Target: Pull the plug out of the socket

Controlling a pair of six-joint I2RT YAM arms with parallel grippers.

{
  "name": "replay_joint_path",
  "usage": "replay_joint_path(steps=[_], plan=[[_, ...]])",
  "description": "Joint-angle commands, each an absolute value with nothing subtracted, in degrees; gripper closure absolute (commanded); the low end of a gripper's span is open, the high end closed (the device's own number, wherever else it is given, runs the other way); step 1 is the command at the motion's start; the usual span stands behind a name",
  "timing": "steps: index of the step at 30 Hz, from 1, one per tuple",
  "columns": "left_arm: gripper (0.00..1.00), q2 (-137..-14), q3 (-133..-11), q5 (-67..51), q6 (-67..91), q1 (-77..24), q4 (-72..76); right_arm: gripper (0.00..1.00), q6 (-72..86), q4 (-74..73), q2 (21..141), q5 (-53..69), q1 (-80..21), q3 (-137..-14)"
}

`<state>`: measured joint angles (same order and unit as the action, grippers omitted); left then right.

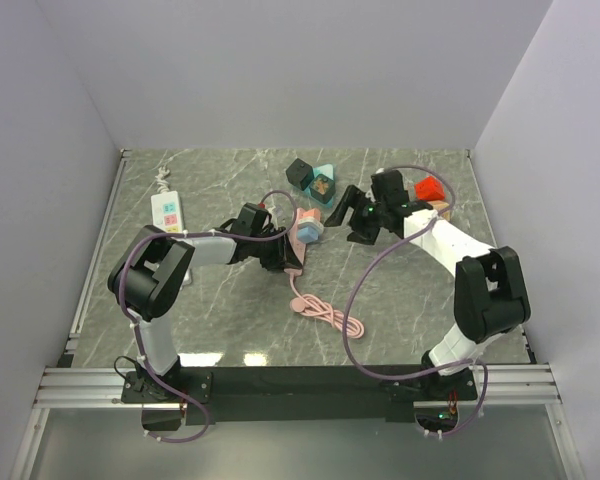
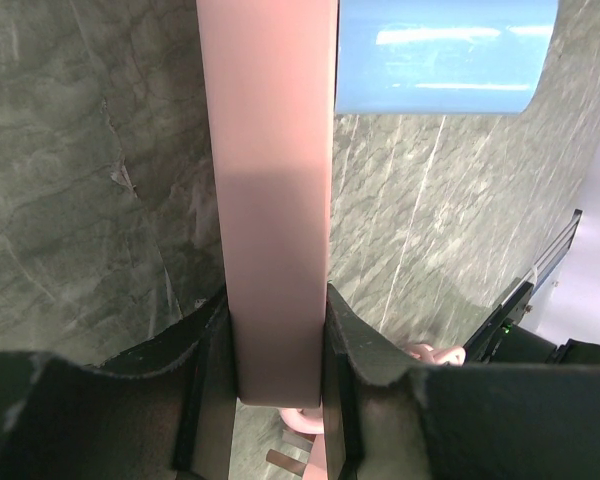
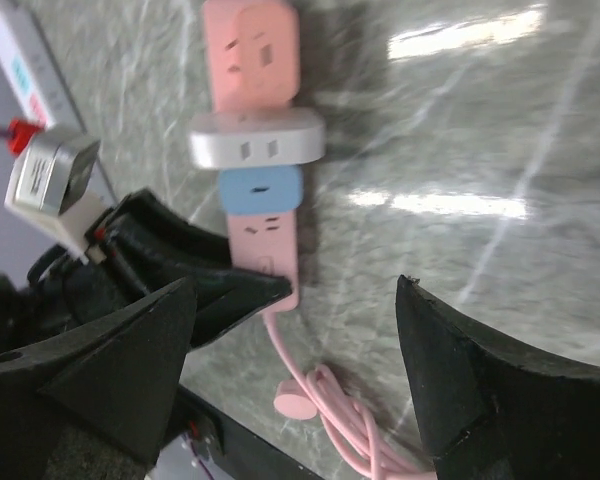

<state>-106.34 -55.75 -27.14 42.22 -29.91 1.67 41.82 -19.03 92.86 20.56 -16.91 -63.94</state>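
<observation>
The socket is a pink power strip (image 1: 302, 243) lying mid-table, also seen in the right wrist view (image 3: 252, 60) and filling the left wrist view (image 2: 275, 200). A white plug (image 3: 257, 138) and a blue plug (image 3: 261, 190) sit side by side in it; the blue plug (image 2: 440, 55) also shows at the top of the left wrist view. My left gripper (image 2: 277, 340) is shut on the strip's cable end, one finger on its socket face and one on its back. My right gripper (image 3: 295, 370) hovers above and to the right of the strip (image 1: 352, 218), open, with nothing between its fingers.
The strip's pink cable (image 1: 327, 314) lies coiled toward the near edge. A white power strip (image 1: 166, 210) rests at the far left. Coloured blocks stand behind the socket (image 1: 316, 180) and a red one at the right (image 1: 429, 188). Walls close in three sides.
</observation>
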Motion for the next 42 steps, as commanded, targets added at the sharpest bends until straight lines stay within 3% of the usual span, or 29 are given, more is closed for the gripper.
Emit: replay_joint_path(steps=[1, 20, 36, 42], plan=[[0.99, -106.09, -54.94, -26.10, 40.69, -29.79, -2.64, 0.13, 39.99, -14.42, 92.90, 23.11, -19.50, -63.89], [0.99, -106.44, -54.67, -26.63, 42.10, -29.79, -1.06, 0.13, 41.13, -9.76, 96.50, 22.06, -27.33, -65.13], [0.99, -106.26, -55.11, -26.98, 41.84, -29.79, -1.41, 0.11, 43.59, -6.86, 101.07, 13.80, -28.92, -69.17], [0.99, -105.56, -55.02, -26.72, 41.57, -29.79, -1.76, 0.18, 45.44, -8.35, 104.41, 13.10, -29.09, -70.49]])
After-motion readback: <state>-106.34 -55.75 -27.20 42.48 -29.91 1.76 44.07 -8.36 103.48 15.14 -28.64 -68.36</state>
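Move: The blue plug on the pink socket strip lies about 8 cm to the right hand's left, some 2 cm ahead and 7 cm below. The white plug sits about 3 cm farther out along the strip, with the pink plug another 3 cm beyond it; the dark block on the teal triangle is roughly 12 cm past the blue plug and 4 cm right of it. From the left hand, already pinching the strip's cord end, the blue plug is about 8 cm ahead, 3 cm right and 2 cm higher. The right hand swings about 8.5 cm to the left towards the blue plug, fast at first and then slowing, drawing back some 2.5 cm before it reaches forward nearly 4 cm and sinks in beside the plugs with its fingers still wide open, the wrist turning about 10 degrees counter-clockwise and partly back. The left hand stays put, keeping its pinch on the cord end of the pink strip to hold the strip steady. ##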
